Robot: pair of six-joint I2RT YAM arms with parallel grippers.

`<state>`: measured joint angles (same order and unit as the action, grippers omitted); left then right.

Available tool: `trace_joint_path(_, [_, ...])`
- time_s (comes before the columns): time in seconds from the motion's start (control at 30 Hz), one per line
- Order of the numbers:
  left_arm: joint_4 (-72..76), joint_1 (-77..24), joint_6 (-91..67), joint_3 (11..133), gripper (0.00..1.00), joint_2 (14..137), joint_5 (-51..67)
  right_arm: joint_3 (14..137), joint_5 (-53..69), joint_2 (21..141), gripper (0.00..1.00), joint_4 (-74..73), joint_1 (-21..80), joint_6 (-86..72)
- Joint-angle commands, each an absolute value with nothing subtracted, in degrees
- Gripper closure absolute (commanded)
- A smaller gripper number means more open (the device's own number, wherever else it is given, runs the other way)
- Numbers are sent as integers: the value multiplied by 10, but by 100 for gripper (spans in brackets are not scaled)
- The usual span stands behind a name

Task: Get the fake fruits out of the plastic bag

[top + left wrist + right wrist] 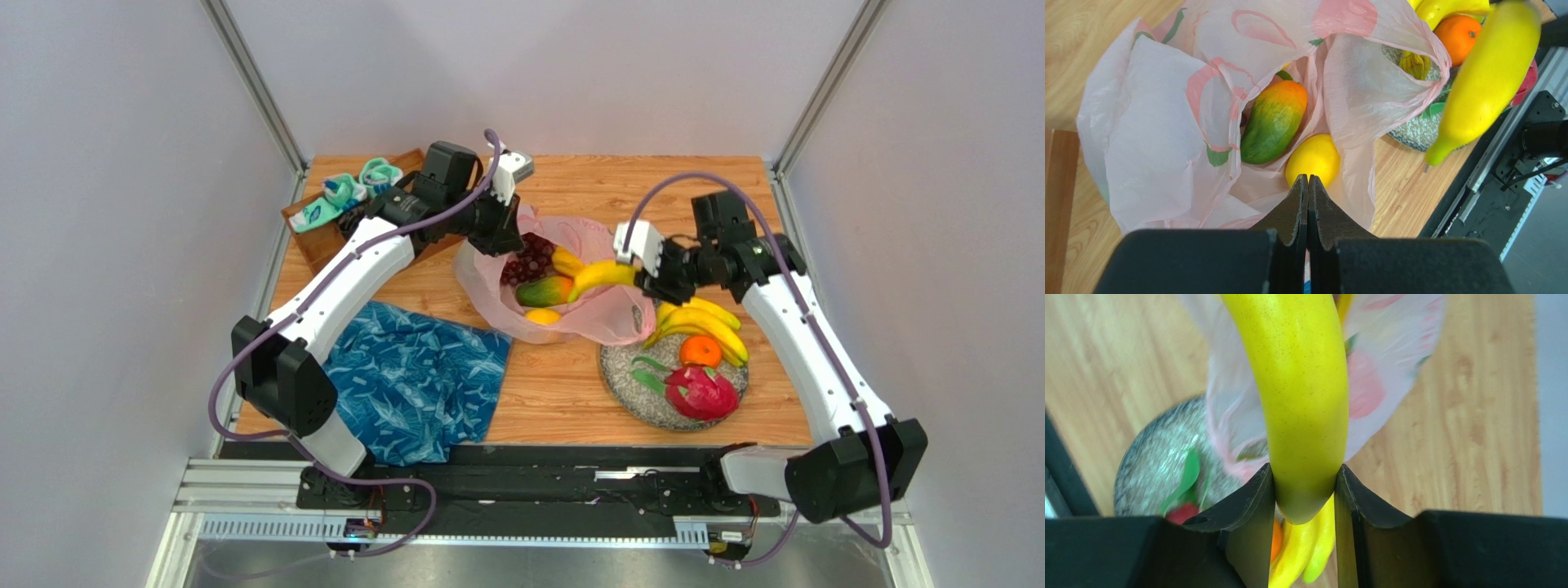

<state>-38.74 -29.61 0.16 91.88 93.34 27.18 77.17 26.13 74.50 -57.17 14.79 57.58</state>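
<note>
The pale-pink plastic bag (586, 316) lies open mid-table. My left gripper (1308, 177) is shut at its far-left rim, and the thin film (1155, 135) runs in under the fingertips. Inside lie a green-orange mango (1273, 121), a lemon (1312, 159) and dark grapes (530, 260). My right gripper (1304, 478) is shut on one end of a yellow banana (1300, 386), held over the bag's right edge (601, 276). A grey speckled plate (628, 390) to the right holds a banana bunch (702, 325), an orange (700, 350) and a magenta dragon fruit (702, 392).
A blue leaf-patterned cloth (411, 380) lies at the front left. A wooden tray with teal items (350, 196) sits at the back left corner. The metal rail (491, 490) with the arm bases runs along the near edge.
</note>
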Motion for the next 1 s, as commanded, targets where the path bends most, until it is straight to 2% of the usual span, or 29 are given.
trace_joint_path(0.0, [-377, -290, 19, 947, 100, 926, 251, 689, 248, 710, 76, -695, 104, 784])
trace_joint_path(0.17, [-376, -287, 18, 932, 100, 918, 247, 693, 219, 717, 76, -769, 27, 967])
trace_joint_path(0.37, [-372, -287, 20, 925, 100, 912, 245, 697, 167, 738, 75, -767, 5, 1106])
trace_joint_path(0.5, [-378, -282, 26, 927, 100, 903, 229, 694, 144, 778, 75, -702, 5, 1115])
trace_joint_path(0.67, [-378, -264, 27, 925, 100, 881, 191, 792, 177, 864, 75, -727, 10, 1086])
trace_joint_path(0.97, [-383, -254, 41, 926, 100, 870, 176, 824, 163, 932, 73, -746, 61, 1077])
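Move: My right hand still holds a yellow banana. The middle of the plate is about 8 cm back and 9 cm right of it, some 21 cm below. The banana bunch on the plate is 13 cm right and nearly level with the hand; the orange is 13 cm right and 6 cm back. From my left hand, the bag's middle is about 13 cm right, 3 cm ahead and 20 cm below, with the mango 10 cm right and 1 cm ahead. With the banana still gripped, I swing my right hand back, right and down (about 10 cm right) to the plate, then forward some 8 cm towards its far rim, turning roughly 30 degrees counter-clockwise as its left side dips. My left hand, still shut on the bag's rim, draws it left about 5 cm, a little forward and up. ##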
